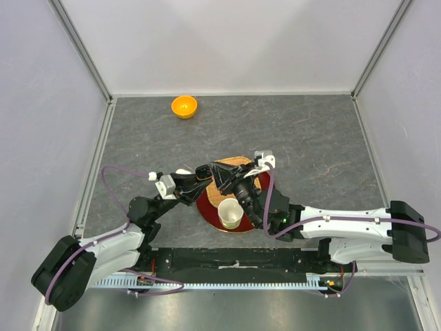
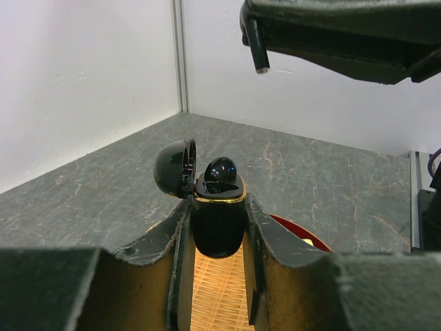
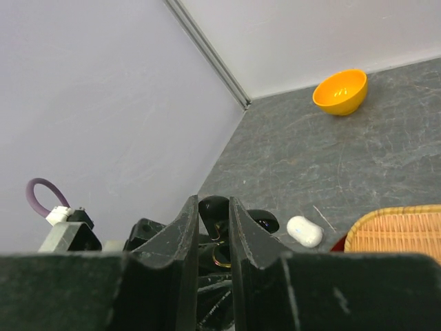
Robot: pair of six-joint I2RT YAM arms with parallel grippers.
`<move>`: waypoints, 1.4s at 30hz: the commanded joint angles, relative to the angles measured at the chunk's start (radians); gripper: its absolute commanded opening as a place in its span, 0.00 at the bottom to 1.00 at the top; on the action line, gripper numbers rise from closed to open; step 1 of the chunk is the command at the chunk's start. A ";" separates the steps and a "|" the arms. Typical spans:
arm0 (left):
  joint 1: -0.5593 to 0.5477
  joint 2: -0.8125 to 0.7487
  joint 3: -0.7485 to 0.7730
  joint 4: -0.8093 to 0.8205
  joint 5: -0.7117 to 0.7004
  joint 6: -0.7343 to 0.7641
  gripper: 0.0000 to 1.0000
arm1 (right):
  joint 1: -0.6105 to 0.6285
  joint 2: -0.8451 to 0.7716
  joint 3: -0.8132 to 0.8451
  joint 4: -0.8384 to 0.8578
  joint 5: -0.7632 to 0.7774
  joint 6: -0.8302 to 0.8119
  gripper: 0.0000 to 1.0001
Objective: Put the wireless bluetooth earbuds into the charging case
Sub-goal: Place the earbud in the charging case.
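Note:
A glossy black charging case [image 2: 217, 227] with a gold rim is upright between my left gripper's fingers [image 2: 256, 227]; the left gripper [image 2: 217, 210] is shut on it above the woven mat. The case's lid [image 2: 173, 165] is swung open to the left. One black earbud [image 2: 220, 169] sits in the case's mouth, its rounded top sticking up. My right gripper [image 3: 214, 201] hangs above the case, with the stem of a second black earbud showing in the left wrist view. Its jaws are shut on this second earbud, held between the fingertips. In the top view both grippers meet over the plate [image 1: 207, 209].
A red plate with a woven mat [image 1: 238, 163] and a cream cup [image 1: 230, 214] sits in front of the arm bases. A white pill-shaped object [image 3: 304, 231] lies on the table beside the plate. An orange bowl [image 1: 184, 106] stands at the back left near the wall.

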 commanded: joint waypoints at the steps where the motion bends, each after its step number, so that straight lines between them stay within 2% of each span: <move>1: -0.004 0.003 0.017 0.332 0.032 0.006 0.02 | 0.004 0.027 0.065 0.039 0.002 0.018 0.00; 11: -0.006 -0.015 0.018 0.338 0.035 -0.003 0.02 | 0.003 0.082 0.097 -0.045 0.011 0.087 0.00; 24: -0.007 -0.026 0.017 0.339 0.038 -0.009 0.02 | 0.004 0.139 0.103 -0.058 -0.004 0.132 0.00; 42: -0.007 -0.038 0.014 0.343 0.003 -0.008 0.02 | 0.003 0.145 0.109 -0.114 -0.026 0.175 0.00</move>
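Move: The open charging case, already held upright in the left fingertips, lies about 4 cm to the left of the right hand, 1 cm ahead and 6 cm below; the earbud pinched in the right fingers is some 5 cm right of the left hand, level fore and aft, and 6 cm above. Far below the right hand, by roughly 20 cm, the wicker tray sits 7 cm ahead and 4 cm right, the white cup 2 cm back and 4 cm right. The earbud, still pinched in the right fingers with its stem hanging down, is carried left over the charging case and then mostly lowered to its empty well, about 4 cm each way, the right hand tipping down some 5 degrees and slowing to a near stop at the case's mouth. The left hand keeps its grip and holds the case almost still. ##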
